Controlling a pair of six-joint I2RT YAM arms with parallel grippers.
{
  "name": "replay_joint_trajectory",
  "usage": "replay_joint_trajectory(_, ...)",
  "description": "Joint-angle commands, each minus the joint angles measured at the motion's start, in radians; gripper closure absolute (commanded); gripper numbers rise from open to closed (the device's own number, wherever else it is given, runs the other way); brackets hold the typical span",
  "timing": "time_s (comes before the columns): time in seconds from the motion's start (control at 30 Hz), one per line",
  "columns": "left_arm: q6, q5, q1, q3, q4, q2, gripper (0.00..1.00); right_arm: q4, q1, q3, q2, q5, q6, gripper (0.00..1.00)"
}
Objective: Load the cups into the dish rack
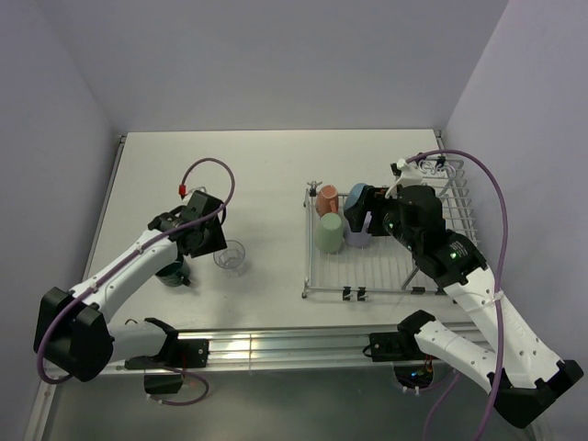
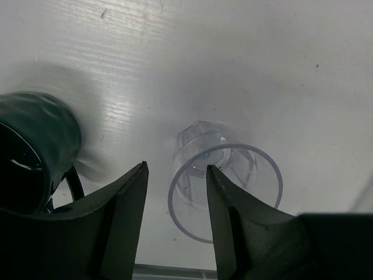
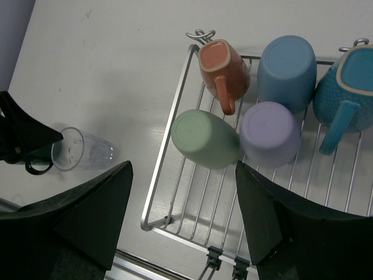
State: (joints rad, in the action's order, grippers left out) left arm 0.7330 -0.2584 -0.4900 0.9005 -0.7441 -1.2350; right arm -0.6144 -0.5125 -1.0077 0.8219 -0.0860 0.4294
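A clear glass tumbler (image 1: 230, 258) (image 2: 233, 175) stands upright on the white table, left of the dish rack (image 1: 386, 272) (image 3: 192, 201). My left gripper (image 1: 216, 243) (image 2: 176, 167) is open, and the tumbler's near rim shows between its jaws. Beside it stands a dark green mug (image 1: 173, 273) (image 2: 35, 151). In the rack sit an orange cup (image 3: 223, 67), a pale green cup (image 3: 204, 139), a lavender cup (image 3: 271, 133), a light blue cup (image 3: 287, 70) and a blue textured mug (image 3: 349, 87). My right gripper (image 1: 366, 219) (image 3: 182, 168) hangs wide open above them, holding nothing.
The rack's raised wire side section (image 1: 459, 197) stands at its right, close to the right wall. A metal rail (image 1: 276, 344) runs along the table's near edge. The left arm's purple cable (image 1: 211, 165) loops above its wrist.
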Motion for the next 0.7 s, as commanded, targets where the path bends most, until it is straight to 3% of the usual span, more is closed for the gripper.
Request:
replay_joint_trajectory(0.0,0.022,0.022,-0.005,-0.026,0.045,0.009,0.5,0.013,0.006,-0.009,-0.007,-0.009,-0.001,0.21)
replay_joint_trajectory(0.3,0.02,0.051,-0.016,-0.063,0.081,0.009,0.55,-0.007,0.006,-0.026,0.01,-0.02,0.002,0.23)
replay_joint_trajectory(0.4,0.017,0.054,-0.016,-0.064,0.088,0.02,0.64,-0.016,0.006,-0.034,0.013,-0.029,0.0,0.23)
replay_joint_trajectory(0.5,0.002,0.068,-0.015,-0.054,0.089,0.017,0.93,-0.027,0.006,-0.046,0.02,-0.038,-0.003,0.24)
replay_joint_trajectory(0.53,-0.003,0.074,-0.016,-0.052,0.091,0.016,0.97,-0.031,0.006,-0.049,0.022,-0.038,-0.004,0.24)
replay_joint_trajectory(0.67,-0.026,0.094,-0.016,-0.032,0.089,0.019,1.0,-0.045,0.006,-0.068,0.031,-0.058,-0.007,0.24)
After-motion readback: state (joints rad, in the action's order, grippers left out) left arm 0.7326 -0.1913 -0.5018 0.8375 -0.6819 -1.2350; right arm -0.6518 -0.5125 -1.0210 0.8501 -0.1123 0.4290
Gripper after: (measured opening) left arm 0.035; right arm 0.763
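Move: The clear glass stands upright with its middle about 4 cm to the left hand's right, 1 cm back and 6 cm below; its left rim is already between the open fingertips as seen from above. The dark green mug is some 12 cm to that hand's left, 1 cm back and 5 cm down, while the dish rack's left edge runs about 24 cm to its right, 4 cm ahead and 8 cm down. From the right hand, the glass lies roughly 33 cm left, level fore and aft, 22 cm below. The clear glass is taken by the left side of its rim: the left hand sinks about 2 cm and eases back 1 cm, one finger inside the glass and the other outside. The half-open fingers then shut almost fully, pinching the thin wall while the hand drifts about 1 cm to the right, its attitude nearly unchanged. ##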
